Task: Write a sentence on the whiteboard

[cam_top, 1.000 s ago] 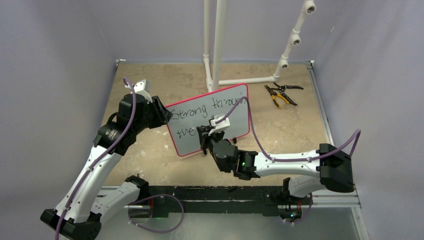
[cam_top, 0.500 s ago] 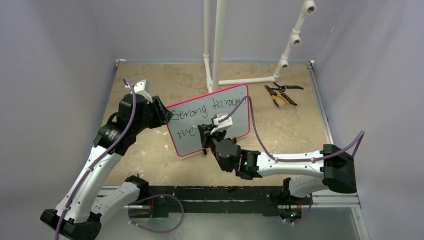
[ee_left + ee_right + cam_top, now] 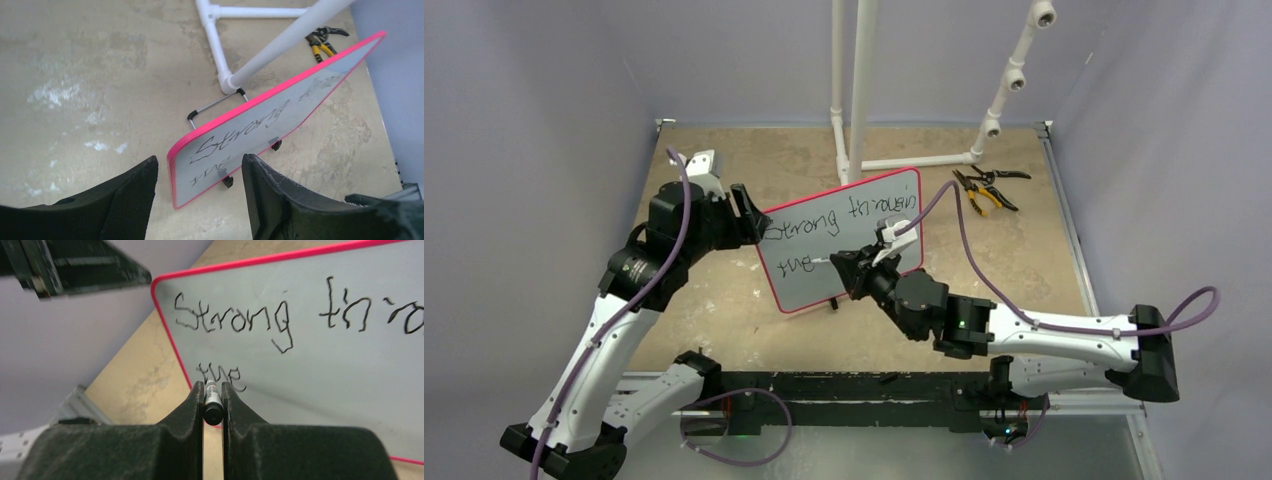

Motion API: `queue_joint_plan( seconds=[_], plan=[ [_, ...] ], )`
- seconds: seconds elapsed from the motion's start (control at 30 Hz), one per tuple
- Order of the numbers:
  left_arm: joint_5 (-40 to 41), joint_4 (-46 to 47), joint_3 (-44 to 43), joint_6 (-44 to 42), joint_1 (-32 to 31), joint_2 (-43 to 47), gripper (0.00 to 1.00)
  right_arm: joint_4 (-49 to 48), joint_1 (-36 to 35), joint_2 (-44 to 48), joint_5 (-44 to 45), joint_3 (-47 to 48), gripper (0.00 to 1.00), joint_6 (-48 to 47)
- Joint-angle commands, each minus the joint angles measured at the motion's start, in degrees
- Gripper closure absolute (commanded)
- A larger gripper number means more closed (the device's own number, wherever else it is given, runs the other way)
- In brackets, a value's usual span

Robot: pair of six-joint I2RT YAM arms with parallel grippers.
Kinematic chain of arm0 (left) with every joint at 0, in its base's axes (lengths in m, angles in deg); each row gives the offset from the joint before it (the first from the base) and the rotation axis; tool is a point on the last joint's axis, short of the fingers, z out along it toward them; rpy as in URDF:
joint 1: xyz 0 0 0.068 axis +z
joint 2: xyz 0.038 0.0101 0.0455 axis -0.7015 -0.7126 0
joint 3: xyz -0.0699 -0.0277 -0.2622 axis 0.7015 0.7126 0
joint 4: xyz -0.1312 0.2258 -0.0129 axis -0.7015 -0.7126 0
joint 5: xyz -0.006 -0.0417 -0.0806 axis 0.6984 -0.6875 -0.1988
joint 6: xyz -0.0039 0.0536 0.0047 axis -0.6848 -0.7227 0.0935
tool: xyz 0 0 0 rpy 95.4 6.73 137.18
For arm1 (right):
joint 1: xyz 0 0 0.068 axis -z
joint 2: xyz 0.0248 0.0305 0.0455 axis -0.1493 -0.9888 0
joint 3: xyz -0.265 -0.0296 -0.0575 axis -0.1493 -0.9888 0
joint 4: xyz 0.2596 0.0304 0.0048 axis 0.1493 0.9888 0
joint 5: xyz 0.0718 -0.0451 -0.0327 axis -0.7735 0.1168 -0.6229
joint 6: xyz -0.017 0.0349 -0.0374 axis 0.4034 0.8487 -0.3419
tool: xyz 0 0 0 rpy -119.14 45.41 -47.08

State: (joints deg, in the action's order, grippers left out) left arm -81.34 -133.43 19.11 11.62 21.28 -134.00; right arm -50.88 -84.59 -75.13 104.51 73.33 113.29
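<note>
The whiteboard (image 3: 809, 288) stands tilted on its black feet mid-table, its border showing pink-red. The sentence (image 3: 804, 225) reads "Strong through" with "the" below; it also shows in the right wrist view (image 3: 232, 320) and left wrist view (image 3: 245, 132). My right gripper (image 3: 839, 265) is shut on a black marker (image 3: 212, 402), whose tip points at the word "the"; I cannot tell whether it touches the board. My left gripper (image 3: 746, 215) stands open by the board's left edge. In the left wrist view the left gripper (image 3: 200, 159) frames that corner without touching it.
A white PVC pipe frame (image 3: 861, 90) rises behind the board, its base tube (image 3: 220, 60) lying close to the board's back. Yellow-handled pliers (image 3: 984, 188) lie at the back right. Grey walls close in both sides.
My left jaws have opened and let go of the board's left edge. My right arm has risen a little, the marker still pointing left at "the".
</note>
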Motion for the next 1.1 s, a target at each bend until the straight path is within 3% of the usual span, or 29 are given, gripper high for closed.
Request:
queue_joint_plan(
  seconds=[0.0,0.07,0.17,0.33,0.53,0.77,1.07],
  plan=[
    [-6.7,1.8,-7.1,-11.6,0.0,0.5,0.38,10.1,5.4,4.7,-11.8,3.4,1.00,2.1],
    [-14.5,2.2,-8.7,-15.2,0.0,-0.2,0.38,11.3,11.5,5.3,-24.4,3.8,1.00,2.1],
    [-28.7,3.4,-8.2,-17.0,-0.1,-1.2,0.39,13.0,17.8,4.8,-35.0,5.1,1.00,1.3],
    [-38.6,7.9,-2.1,-15.1,-0.5,0.6,0.40,13.3,27.9,3.8,-52.6,6.1,1.00,2.9],
    [-39.4,13.5,2.8,-11.6,-4.4,1.7,0.42,12.4,33.1,4.2,-66.1,7.2,1.00,6.5],
    [-31.9,15.0,2.5,-12.8,-16.3,-3.2,0.44,12.3,33.1,4.3,-71.2,9.1,1.00,9.1],
    [-32.3,15.8,2.6,-14.9,-16.8,-7.1,0.44,11.1,33.1,5.1,-72.9,8.7,1.00,9.7]
  ],
)
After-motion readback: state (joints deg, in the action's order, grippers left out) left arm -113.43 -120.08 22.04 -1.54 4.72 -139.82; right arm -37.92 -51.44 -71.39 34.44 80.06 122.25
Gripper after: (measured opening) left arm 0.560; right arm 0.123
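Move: The left hand goes empty for the marker held in the right gripper, some 15 cm to its right, 6 cm back and about level; the whiteboard's middle is roughly 17 cm right of this hand, 4 cm ahead and 8 cm lower. From the right hand, the left gripper is about 17 cm left, 7 cm ahead and level, the whiteboard's middle some 11 cm straight ahead, 8 cm lower, and the small word at its left about 8 cm ahead, 7 cm left and 8 cm lower. The left hand swings right and back over the whiteboard's left part towards the marker, rising about 6 cm and sinking again as it travels some 15 cm right, turning 50 degrees clockwise, its fingers staying open around the marker's tip end, where no touch can be made out. The right hand keeps its pinch on the marker and first goes forward and right, then back and slightly up, turning some 35 degrees counter-clockwise and tipping down a little, so that the marker points at the left gripper. ##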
